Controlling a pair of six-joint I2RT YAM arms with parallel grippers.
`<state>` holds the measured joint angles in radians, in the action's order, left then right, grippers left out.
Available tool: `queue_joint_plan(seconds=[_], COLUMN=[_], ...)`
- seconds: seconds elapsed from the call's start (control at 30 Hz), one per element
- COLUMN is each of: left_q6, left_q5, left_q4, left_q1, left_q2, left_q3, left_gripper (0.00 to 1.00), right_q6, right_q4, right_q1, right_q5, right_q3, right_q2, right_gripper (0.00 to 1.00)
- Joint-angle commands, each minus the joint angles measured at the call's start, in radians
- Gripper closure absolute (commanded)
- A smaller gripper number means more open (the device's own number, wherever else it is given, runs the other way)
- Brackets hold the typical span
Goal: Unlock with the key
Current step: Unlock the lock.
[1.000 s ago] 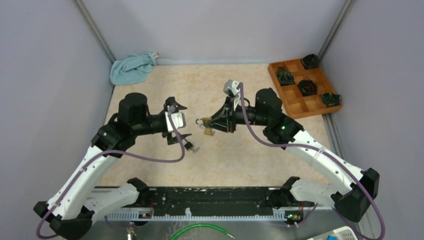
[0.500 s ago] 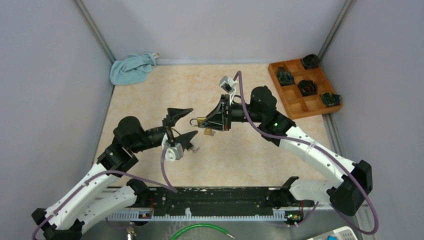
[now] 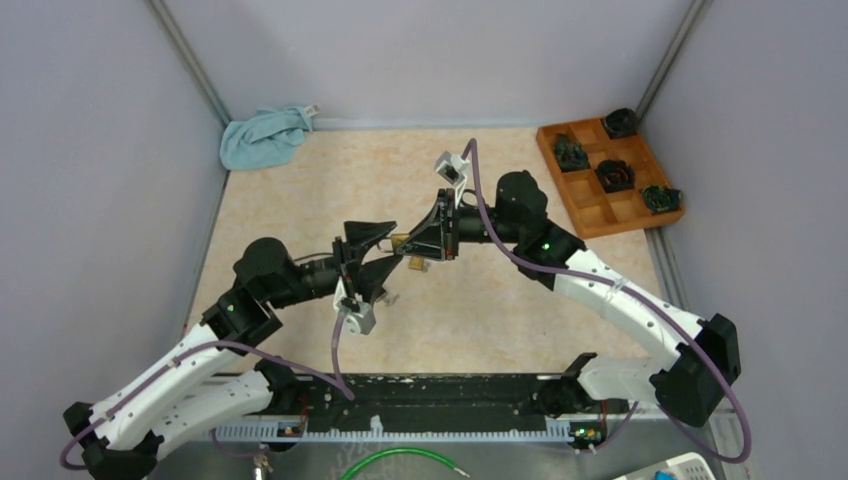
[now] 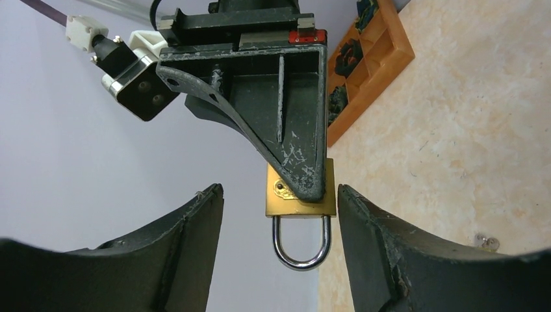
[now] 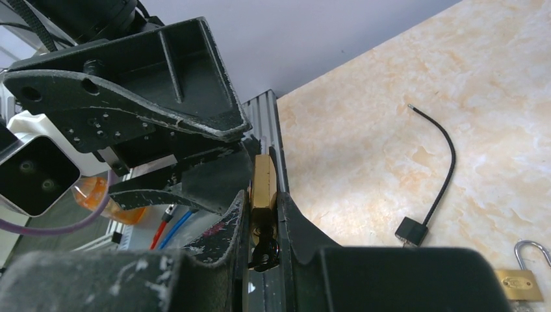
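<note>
A brass padlock (image 4: 286, 205) with a steel shackle (image 4: 300, 244) hangs in the air over the middle of the table (image 3: 300, 190). My right gripper (image 3: 410, 245) is shut on its body (image 5: 263, 182), with a finger flat on each side. A small dark piece, possibly the key, sits at the lock's base between those fingers (image 5: 263, 250); I cannot tell for sure. My left gripper (image 4: 279, 192) is open. It faces the lock with its fingers on either side of the shackle, touching neither. In the top view the left gripper (image 3: 385, 250) meets the lock (image 3: 399, 241) head on.
A second small brass padlock (image 5: 520, 281) lies on the table under the grippers, next to a thin black cable with a plug (image 5: 409, 231). A blue cloth (image 3: 262, 138) lies at the back left. A wooden tray (image 3: 607, 180) holding dark objects stands at the back right.
My left arm has swung right and its wrist has rolled, bringing its jaws around the shackle. The jaws have narrowed somewhat. The right arm shifted slightly left with the padlock.
</note>
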<state>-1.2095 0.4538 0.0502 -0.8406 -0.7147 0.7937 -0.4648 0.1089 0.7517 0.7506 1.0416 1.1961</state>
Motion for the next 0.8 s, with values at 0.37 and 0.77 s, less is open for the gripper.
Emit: queue_joint_plan(seconds=[0.37,0.77], left_q6=[-0.049,-0.078], left_q5=[-0.011,-0.016], left_q4=[0.037,0.049], left_q1=[-0.008,-0.009], left_q2=[-0.017,-0.01], left_q3=[-0.015,-0.034], left_gripper=[0.5,0.71], right_q6=[0.007,0.031], right_q4=[0.066,0.042], right_q1=[0.026,0.051], right_q5=[0.018,0.005], right_q3=[0.058,0.082], right_q2=[0.002,0.018], right_gripper=[1.0,1.0])
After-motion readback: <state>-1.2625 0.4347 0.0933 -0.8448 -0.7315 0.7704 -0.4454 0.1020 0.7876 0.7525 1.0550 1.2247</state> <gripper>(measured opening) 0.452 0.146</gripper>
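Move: The gold padlock, still pinched in the right hand about 1 cm to the left of that hand's point, lies some 2 cm to the right of the left hand, 1 cm ahead and 2 cm below. Far down on the table, about 35 cm below the left hand, lie a second padlock some 9 cm ahead and 4 cm right, and the black cable lock about 3 cm ahead and 3 cm left. Left hand sinks about 2.5 cm and closes on the held padlock's body; right hand carries it 1 cm left. ##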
